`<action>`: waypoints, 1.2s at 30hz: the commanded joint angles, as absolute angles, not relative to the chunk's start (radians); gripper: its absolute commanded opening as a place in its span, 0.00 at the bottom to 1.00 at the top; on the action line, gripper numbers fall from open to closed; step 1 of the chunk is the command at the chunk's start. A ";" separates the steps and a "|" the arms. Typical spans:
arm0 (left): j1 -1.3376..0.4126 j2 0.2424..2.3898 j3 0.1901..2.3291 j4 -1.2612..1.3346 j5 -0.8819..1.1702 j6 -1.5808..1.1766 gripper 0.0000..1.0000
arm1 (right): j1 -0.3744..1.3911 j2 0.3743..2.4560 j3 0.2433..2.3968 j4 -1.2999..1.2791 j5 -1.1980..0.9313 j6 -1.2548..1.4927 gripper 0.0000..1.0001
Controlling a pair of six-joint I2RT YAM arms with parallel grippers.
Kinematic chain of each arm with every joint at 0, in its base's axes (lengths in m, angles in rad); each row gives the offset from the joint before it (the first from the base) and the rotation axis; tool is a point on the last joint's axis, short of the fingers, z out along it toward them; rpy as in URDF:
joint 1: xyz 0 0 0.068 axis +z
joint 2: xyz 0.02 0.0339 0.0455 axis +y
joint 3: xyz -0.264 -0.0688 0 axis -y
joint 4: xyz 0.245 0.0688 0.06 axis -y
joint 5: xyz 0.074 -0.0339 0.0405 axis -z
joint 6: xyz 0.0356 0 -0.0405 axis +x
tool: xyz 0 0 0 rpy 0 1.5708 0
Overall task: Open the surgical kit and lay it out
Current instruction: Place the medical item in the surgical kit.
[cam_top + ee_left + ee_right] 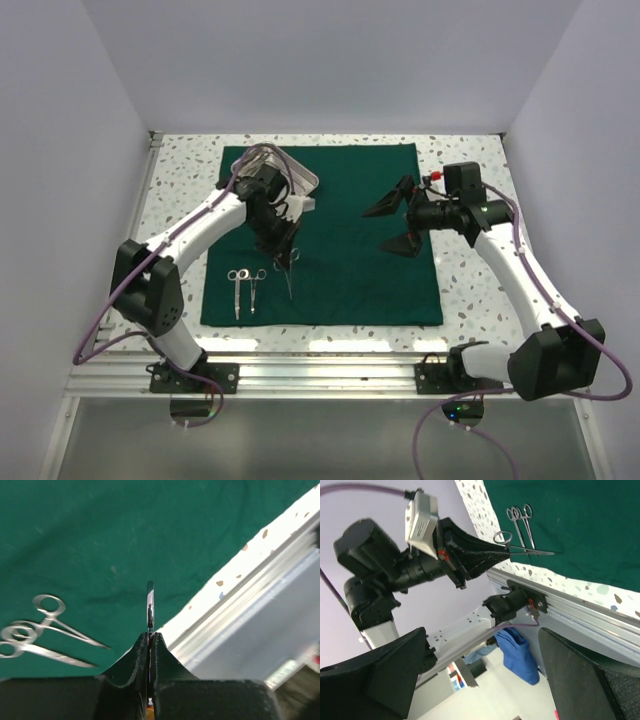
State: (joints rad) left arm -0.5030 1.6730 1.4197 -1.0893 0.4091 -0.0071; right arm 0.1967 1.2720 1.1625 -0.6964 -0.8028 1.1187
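The dark green cloth (pixel 350 275) lies spread flat on the table. A steel tray (pixel 302 176) sits on its far left corner, partly hidden by my left arm. My left gripper (pixel 283 256) (pixel 150 635) is shut on a thin ring-handled steel instrument (pixel 150 605) (pixel 530 551), held just above the cloth's left half. Two more ring-handled instruments (pixel 245 290) (pixel 45 637) (pixel 520 522) lie side by side on the cloth to its left. My right gripper (pixel 396 225) (pixel 482 650) hovers open and empty over the cloth's right half.
A speckled tabletop (pixel 470 290) surrounds the cloth. An aluminium rail (pixel 320 375) runs along the near edge, where both arm bases are mounted. White walls close in the left, right and back. Beyond the table's edge hangs something blue (pixel 520 652).
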 commanded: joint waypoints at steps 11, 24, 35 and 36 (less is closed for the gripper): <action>-0.238 1.562 1.062 -0.982 0.463 -0.054 0.00 | 0.279 1.184 1.022 -0.723 -0.804 1.080 0.99; -0.164 1.736 1.172 -0.936 0.408 -0.054 1.00 | 0.288 1.198 1.045 -0.707 -0.818 1.068 0.99; -0.167 1.686 1.622 -0.907 0.256 -0.161 1.00 | 0.278 1.337 1.213 -0.842 -0.644 0.835 0.99; -0.167 1.689 1.646 -0.893 0.243 -0.179 1.00 | 0.261 1.356 1.226 -0.853 -0.626 0.815 0.99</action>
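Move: The left hand already holds the ringed medical item, hanging point down; its place on the green cloth is about 5 cm to the left, roughly level fore and aft and some 9 cm below. The laid clamp lies 7 cm to the left and the scissors about 11 cm, both also near level. The empty tray is some 27 cm ahead. From the right hand, the laying spot is about 25 cm left, 3 cm back and 22 cm below. The left hand carries the medical item about 9 cm left and 8 cm down to the cloth beside the laid clamp, turning some 20 degrees counter-clockwise, then opens wide, lets go, and goes forward about 12 cm while rising 9, towards the tray. The open, empty right hand first draws back and down about 4 cm each, pauses, then eases forward some 3 cm. ##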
